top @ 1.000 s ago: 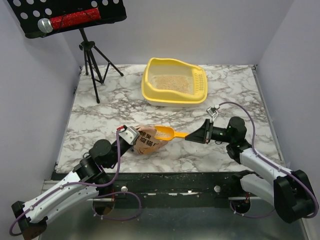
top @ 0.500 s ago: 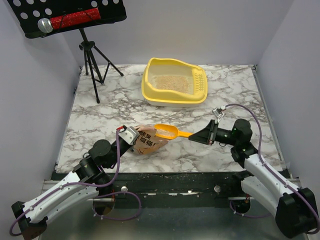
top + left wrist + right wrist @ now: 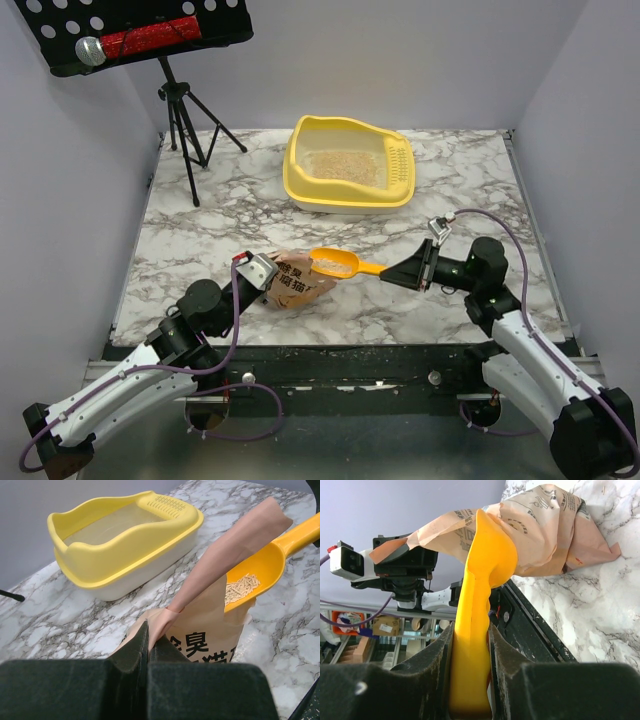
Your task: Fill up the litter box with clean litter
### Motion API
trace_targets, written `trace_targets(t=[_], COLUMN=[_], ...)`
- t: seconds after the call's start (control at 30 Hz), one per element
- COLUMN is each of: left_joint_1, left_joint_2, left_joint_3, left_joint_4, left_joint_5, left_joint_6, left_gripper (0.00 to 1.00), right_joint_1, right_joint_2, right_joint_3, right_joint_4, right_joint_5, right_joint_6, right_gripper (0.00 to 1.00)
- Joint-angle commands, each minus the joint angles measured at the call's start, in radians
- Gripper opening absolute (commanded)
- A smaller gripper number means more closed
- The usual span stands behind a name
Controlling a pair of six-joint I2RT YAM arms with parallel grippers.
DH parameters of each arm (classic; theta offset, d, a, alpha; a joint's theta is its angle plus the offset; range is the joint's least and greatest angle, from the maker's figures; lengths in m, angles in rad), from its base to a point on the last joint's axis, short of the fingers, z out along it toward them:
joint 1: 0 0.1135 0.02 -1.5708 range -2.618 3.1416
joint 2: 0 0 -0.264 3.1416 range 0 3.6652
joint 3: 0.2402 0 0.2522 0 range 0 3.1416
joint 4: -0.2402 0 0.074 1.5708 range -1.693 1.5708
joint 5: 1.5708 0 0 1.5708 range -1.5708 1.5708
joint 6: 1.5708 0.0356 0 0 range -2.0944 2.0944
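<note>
The yellow litter box stands at the back of the marble table, also in the left wrist view, with pale clean litter inside. My left gripper is shut on a fold of the tan-pink bag, holding its mouth up. My right gripper is shut on the handle of the yellow-orange scoop. The scoop's bowl rests at the bag's mouth and carries a small heap of litter pellets. In the right wrist view the scoop sits between the fingers, its bowl against the bag.
A black tripod stand with a perforated tray holding a red microphone is at the back left. The table's near edge is a dark rail sprinkled with spilled grains. Walls close in left and right.
The right arm has risen slightly with the scoop, its bowl still at the bag's mouth. The left gripper and bag have stayed put.
</note>
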Motion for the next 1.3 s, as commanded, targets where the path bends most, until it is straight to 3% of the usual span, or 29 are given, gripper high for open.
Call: trace_targets(t=[0.0,0.13,0.2,0.4,0.7,1.03,1.27], left_joint_1=[-0.006,-0.008,-0.006,-0.005,-0.005,-0.005,-0.005], left_joint_2=[-0.020,-0.007,0.003,0.013,0.001,0.001,-0.010], left_joint_3=[0.008,0.011,0.017,0.020,0.031,0.050,0.065], left_joint_4=[0.116,0.119,0.118,0.115,0.098,0.083,0.043], left_joint_5=[0.051,0.053,0.054,0.045,0.005,0.001,-0.079], left_joint_6=[-0.004,-0.009,-0.012,-0.013,-0.013,-0.024,-0.021], left_gripper=[0.00,0.00,0.00,0.00,0.00,0.00,0.00], right_joint_1=[-0.004,-0.004,-0.004,0.025,0.181,0.388,0.456], right_joint_2=[0.007,0.075,0.112,0.228,0.357,0.586,0.656], right_joint_3=[0.078,0.211,0.262,0.399,0.572,0.871,0.982], right_joint_4=[-0.135,-0.450,-0.530,-0.637,-0.797,-1.079,-1.167], right_joint_5=[-0.004,0.039,0.055,0.117,0.222,0.464,0.526], right_joint_6=[-0.091,-0.329,-0.407,-0.518,-0.633,-0.751,-0.773], right_gripper=[0.00,0.01,0.01,0.01,0.01,0.01,0.00])
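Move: The bag's open mouth lies about 14 cm left of the right gripper, some 3 cm farther out and 4 cm below; that gripper already holds the orange scoop with some litter in its bowl. The bag's body is around 18 cm left, 1 cm ahead and 10 cm down, and the litter box some 33 cm ahead, 7 cm left and 12 cm down. From the left gripper, which pinches the bag's rolled corner, the mouth is about 8 cm right, 1 cm ahead and 7 cm down. Swing the scoop back to the bag's mouth with the right gripper: first ease forward about 3 cm, then travel left some 9 cm, tipping the fingers and bowl down by roughly 35 degrees and turning counter-clockwise throughout. Keep the handle gripped. With the left gripper keep the rolled corner pinched, sinking about 2 cm late on. ##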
